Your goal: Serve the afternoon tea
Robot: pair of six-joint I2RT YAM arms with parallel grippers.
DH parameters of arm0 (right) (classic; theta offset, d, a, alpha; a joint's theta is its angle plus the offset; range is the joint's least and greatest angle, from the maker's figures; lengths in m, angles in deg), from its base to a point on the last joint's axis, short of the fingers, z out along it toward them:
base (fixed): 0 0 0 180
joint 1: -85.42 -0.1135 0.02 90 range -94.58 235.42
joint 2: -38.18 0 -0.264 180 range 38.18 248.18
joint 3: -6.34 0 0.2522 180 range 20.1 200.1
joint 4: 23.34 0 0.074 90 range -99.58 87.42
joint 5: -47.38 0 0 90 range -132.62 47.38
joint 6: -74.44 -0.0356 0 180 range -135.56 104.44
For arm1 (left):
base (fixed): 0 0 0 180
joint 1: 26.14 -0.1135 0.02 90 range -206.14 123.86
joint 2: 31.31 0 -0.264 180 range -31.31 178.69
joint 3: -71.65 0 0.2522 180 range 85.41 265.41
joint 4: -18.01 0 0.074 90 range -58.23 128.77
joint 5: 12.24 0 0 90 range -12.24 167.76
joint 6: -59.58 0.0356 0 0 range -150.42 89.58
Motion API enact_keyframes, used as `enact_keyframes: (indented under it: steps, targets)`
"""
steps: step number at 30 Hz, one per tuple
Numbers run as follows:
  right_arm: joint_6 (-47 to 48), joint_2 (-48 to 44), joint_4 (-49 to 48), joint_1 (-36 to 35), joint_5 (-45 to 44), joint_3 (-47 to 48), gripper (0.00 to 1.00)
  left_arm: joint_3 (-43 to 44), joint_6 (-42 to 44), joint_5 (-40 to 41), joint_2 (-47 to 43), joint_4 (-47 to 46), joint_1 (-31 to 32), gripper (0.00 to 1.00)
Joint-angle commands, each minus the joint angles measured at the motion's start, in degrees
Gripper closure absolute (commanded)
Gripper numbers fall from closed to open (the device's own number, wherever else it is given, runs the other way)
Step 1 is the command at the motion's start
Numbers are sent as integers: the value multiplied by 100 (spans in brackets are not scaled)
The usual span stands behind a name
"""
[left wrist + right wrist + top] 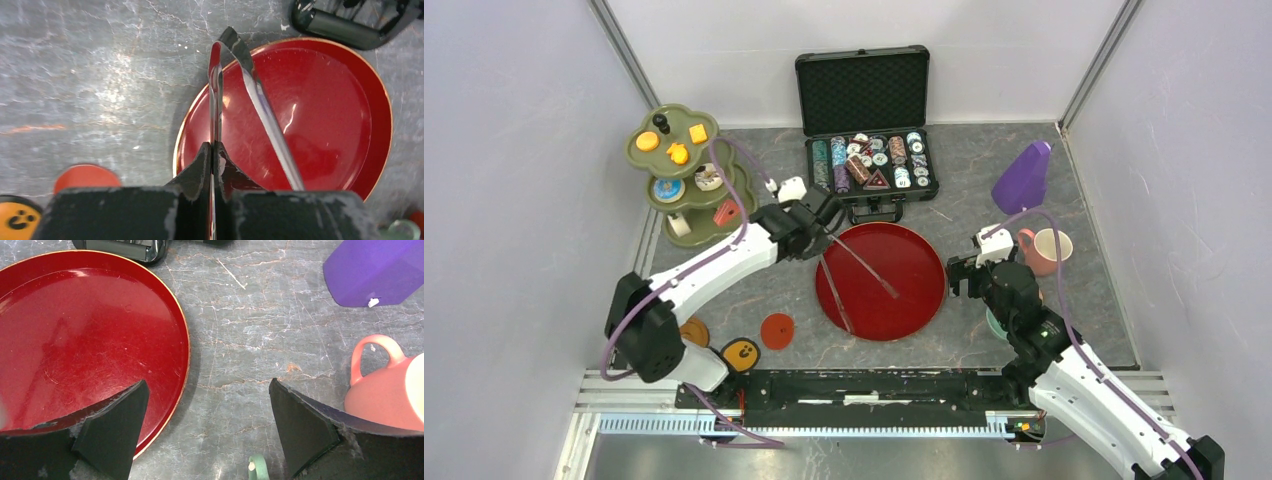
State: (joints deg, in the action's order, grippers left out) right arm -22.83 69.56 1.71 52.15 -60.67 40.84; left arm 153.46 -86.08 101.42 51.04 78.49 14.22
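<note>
My left gripper (822,230) (214,150) is shut on one arm of a pair of metal tongs (865,264) (264,112), which slant over the dark-red tray (904,300) (325,100); the other arm splays off to the right. At the back left is the olive-green three-tier stand (646,160), with orange biscuits (676,142) on top and a donut (669,189) and a cake slice (726,212) lower down. My right gripper (964,268) (207,385) hangs open and empty over bare table between the tray and the pink cup (1046,250) (385,390). A teal cup handle (257,467) peeks in below it.
An open black case of poker chips (871,160) stands behind the tray. A purple object (1022,178) (375,270) lies at the back right. Near my left arm's base are an orange saucer (776,330) (85,177) and an orange smiley-faced coaster (742,352) (17,220).
</note>
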Motion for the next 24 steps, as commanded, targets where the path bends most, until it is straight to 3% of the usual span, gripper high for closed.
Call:
enact_keyframes:
  steps: [1, 7, 9, 13, 17, 18, 19, 24]
  targets:
    - [13, -47, -175, -30, -80, 25, 2, 188, -1550, 759, 576, -417, 121, 98]
    - [25, 146, -181, -28, -112, 62, 2, 859, -2193, 888, 1567, 328, 319, 98]
    - [3, 152, -167, -30, -75, 53, 2, 879, -2213, 924, 1670, 324, 396, 92]
    - [9, 84, -218, -33, -67, 20, 2, 798, -1994, 713, 1637, 212, 400, 74]
    - [27, 135, -228, -30, -82, 59, 2, 718, -1245, 795, 1227, 200, 403, 19]
    - [18, 149, -187, -30, -118, 75, 2, 707, -961, 802, 1067, 204, 403, 15]
    - [1, 151, -148, -28, -159, 78, 2, 689, -678, 819, 951, 278, 403, 4]
    - [15, 3, -294, -34, -107, -7, 2, -102, -411, 799, -45, 961, 401, 0]
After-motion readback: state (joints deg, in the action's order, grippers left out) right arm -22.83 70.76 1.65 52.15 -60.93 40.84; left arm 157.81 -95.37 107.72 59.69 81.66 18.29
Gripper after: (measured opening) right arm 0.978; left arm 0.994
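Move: The left hand already holds the tongs, with their two arms hanging out over the red tray. The tray's middle is about 13 cm to this hand's right, 9 cm nearer the base and 12 cm lower. The open chip case stands some 12 cm to the right and 13 cm ahead; the tiered cake stand is about 27 cm to the left and 9 cm ahead. From the idle right hand, the tray's middle lies about 19 cm left and 3 cm back. Still pinching the tongs, the left hand lowers them onto the red tray, going down about 6 cm while easing 3 cm to the right and a little forward, and turning roughly 12 degrees counter-clockwise. There it stops and opens its fingers wide to let go, then rises about 4 cm clear, drifting slightly left and back. ##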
